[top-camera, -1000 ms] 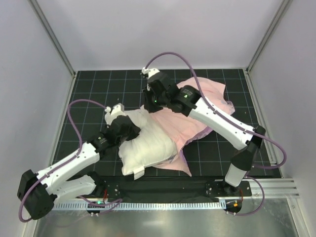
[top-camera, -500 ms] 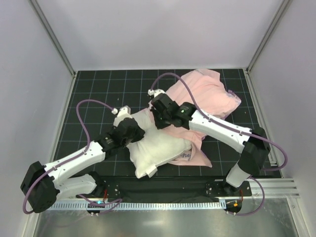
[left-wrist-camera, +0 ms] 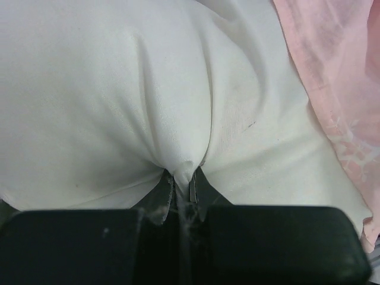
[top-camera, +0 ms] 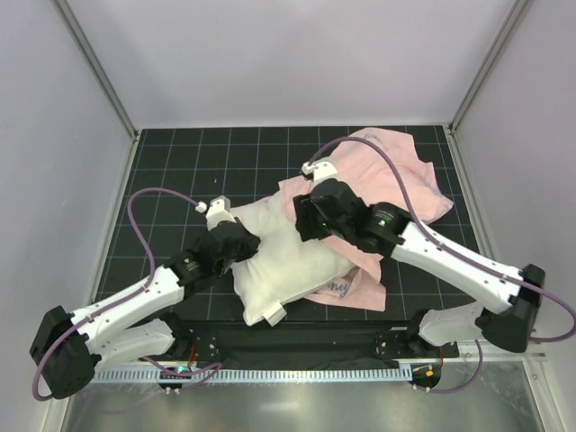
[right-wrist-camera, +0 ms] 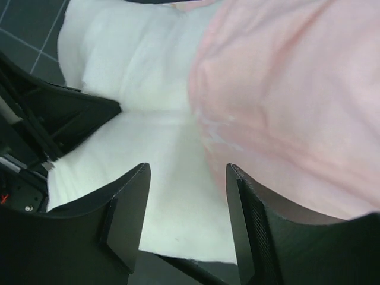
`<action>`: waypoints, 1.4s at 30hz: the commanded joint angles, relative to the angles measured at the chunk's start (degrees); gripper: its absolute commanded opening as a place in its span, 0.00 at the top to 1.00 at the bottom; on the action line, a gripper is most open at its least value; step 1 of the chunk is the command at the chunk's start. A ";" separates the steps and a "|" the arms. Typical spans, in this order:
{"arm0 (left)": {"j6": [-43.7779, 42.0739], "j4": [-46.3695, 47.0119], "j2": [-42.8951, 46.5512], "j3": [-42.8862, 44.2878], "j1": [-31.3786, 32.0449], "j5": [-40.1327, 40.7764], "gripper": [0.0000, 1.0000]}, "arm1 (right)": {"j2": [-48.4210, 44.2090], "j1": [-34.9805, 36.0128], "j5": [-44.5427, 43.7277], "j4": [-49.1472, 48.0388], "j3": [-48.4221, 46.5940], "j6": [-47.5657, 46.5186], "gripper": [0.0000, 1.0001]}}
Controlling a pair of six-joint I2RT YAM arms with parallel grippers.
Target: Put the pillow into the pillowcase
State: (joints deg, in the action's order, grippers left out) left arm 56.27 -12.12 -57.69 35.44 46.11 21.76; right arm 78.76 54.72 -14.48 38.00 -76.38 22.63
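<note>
The white pillow [top-camera: 283, 265] lies in the middle of the black mat, its right part under the pink pillowcase [top-camera: 396, 175]. In the left wrist view the pillow [left-wrist-camera: 119, 89] fills the picture and the pillowcase [left-wrist-camera: 338, 89] edges in at the right. My left gripper [top-camera: 245, 241] is shut on a pinched fold of the pillow at its left edge [left-wrist-camera: 185, 175]. My right gripper [top-camera: 309, 223] hovers over the seam where the pillowcase [right-wrist-camera: 285, 89] overlaps the pillow [right-wrist-camera: 148, 89]. Its jaws stand open with nothing between them [right-wrist-camera: 189, 172].
The black gridded mat [top-camera: 180, 171] is ringed by pale walls with metal posts. The arms' base rail [top-camera: 297, 346] runs along the near edge. Purple cables loop over both arms.
My right gripper has let go of the pillowcase and opened, moving right and nearer. The pillowcase has dropped flat over the pillow's right part. The left gripper keeps its grip, barely moving.
</note>
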 commanded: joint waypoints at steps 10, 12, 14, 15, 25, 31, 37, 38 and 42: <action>-3.62 -5.81 1.53 1.65 -3.83 1.36 0.97 | -10.91 1.61 -17.77 11.57 17.49 9.88 0.39; -3.80 -5.81 1.01 2.26 -4.01 0.83 0.98 | -11.17 2.58 -18.30 11.75 18.98 11.72 0.37; -3.89 -5.90 0.56 2.79 -4.09 0.57 0.98 | -10.65 3.90 -19.26 11.92 19.42 12.35 0.36; -3.97 -5.90 0.30 3.23 -4.01 0.39 0.98 | -10.04 4.08 -20.05 12.62 19.43 12.70 0.36; -5.12 -7.04 -1.10 6.30 -4.01 0.39 0.99 | 4.90 9.00 -34.30 34.68 9.07 29.04 0.96; -5.30 -5.90 -4.18 10.69 -4.01 -1.36 1.00 | 3.78 15.15 -25.53 27.51 0.01 20.90 0.96; -5.03 -2.91 -10.24 19.47 -2.78 -5.67 1.00 | 0.43 15.15 -5.05 8.07 -4.73 8.58 0.96; -5.29 -3.00 -11.47 21.14 -2.34 -5.94 1.00 | 0.78 15.07 -3.90 7.10 -7.44 7.87 0.96; -5.47 -4.14 -15.43 28.70 0.20 -7.26 1.00 | 1.14 12.88 -0.56 6.13 -11.25 6.99 0.96</action>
State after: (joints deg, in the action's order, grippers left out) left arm 50.37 -20.73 -72.27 58.46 43.29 20.08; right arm 81.06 68.45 -23.00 56.36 -82.52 32.14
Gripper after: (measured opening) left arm 0.058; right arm 0.057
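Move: The pillowcase rim to be gripped lies about 13 cm right of the open right hand, 5 cm nearer the base and 10 cm lower. The pillow's middle is some 7 cm back and 4 cm left of this hand, its white tag about 20 cm back and 9 cm left. From the left hand, already pinching the pillow, that rim is roughly 26 cm right and 2 cm back. Right hand reaches 15 cm right and down, pinches pillowcase rim, hauls it left and up; left raises held pillow. ##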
